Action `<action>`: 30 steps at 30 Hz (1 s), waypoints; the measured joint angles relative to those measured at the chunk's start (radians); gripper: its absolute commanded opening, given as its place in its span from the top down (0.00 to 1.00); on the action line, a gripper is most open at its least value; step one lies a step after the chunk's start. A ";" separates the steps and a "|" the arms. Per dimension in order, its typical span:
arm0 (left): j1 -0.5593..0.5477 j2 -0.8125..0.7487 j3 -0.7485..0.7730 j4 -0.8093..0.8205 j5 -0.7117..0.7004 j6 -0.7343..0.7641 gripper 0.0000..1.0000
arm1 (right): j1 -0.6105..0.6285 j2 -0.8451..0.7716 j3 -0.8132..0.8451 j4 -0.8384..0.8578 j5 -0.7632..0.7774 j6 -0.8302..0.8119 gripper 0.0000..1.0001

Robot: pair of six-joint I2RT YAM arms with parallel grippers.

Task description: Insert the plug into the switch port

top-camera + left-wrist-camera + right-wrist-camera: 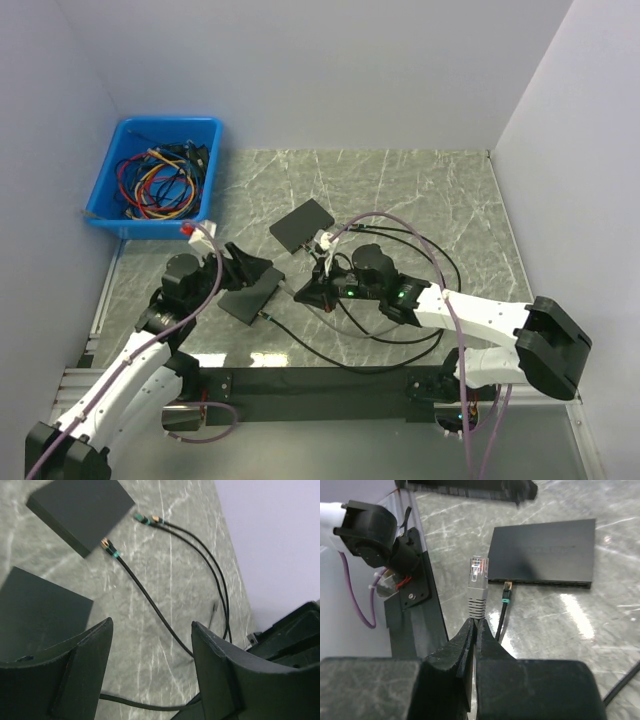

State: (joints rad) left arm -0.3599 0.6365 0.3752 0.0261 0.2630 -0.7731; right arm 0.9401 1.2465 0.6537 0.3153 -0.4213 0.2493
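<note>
My right gripper [475,625] is shut on the grey boot of a clear-tipped network plug [477,580], which points at the near black switch [542,550]. The plug's tip is a short way from the switch's port face, near its left corner. A black cable's green-banded plug [507,587] sits in that face just to the right. In the top view the right gripper [305,290] is beside this switch [250,295]. My left gripper [262,272] hovers at the switch's far edge, open and empty [152,625].
A second black switch [300,225] lies farther back, with several loose black cable plugs near it [106,544]. Black cables [400,340] loop across the marble by the right arm. A blue bin [165,122] of cables stands at the back left.
</note>
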 measured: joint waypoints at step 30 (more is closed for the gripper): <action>-0.183 -0.011 0.016 -0.003 -0.073 -0.012 0.53 | 0.000 0.090 0.001 0.154 -0.021 0.095 1.00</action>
State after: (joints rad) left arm -0.5434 0.6254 0.3912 0.0235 0.1902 -0.7849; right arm 0.9398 1.3365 0.6548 0.4694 -0.4419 0.3439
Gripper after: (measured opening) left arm 0.490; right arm 0.024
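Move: The grey plug, held in the right fingers and pointing left, is about 8 cm right of the left hand, 5 cm back and 2 cm below. From the right hand, the open left fingers are some 10 cm left, 5 cm ahead and 2 cm up. The near switch lies about 3 cm left of the left hand, 1 cm ahead and 14 cm below; the far switch lies roughly 17 cm ahead and 9 cm right of the left hand. Rightward and back goes the left hand, about 4 cm towards the grey plug, quickly at first and then creeping, its fingers narrowing from wide to about half open around the plug's front end. The right hand keeps its pinch on the plug and eases it some 2 cm left to meet them, tilting slightly. Whether a left finger touches can't be seen. ##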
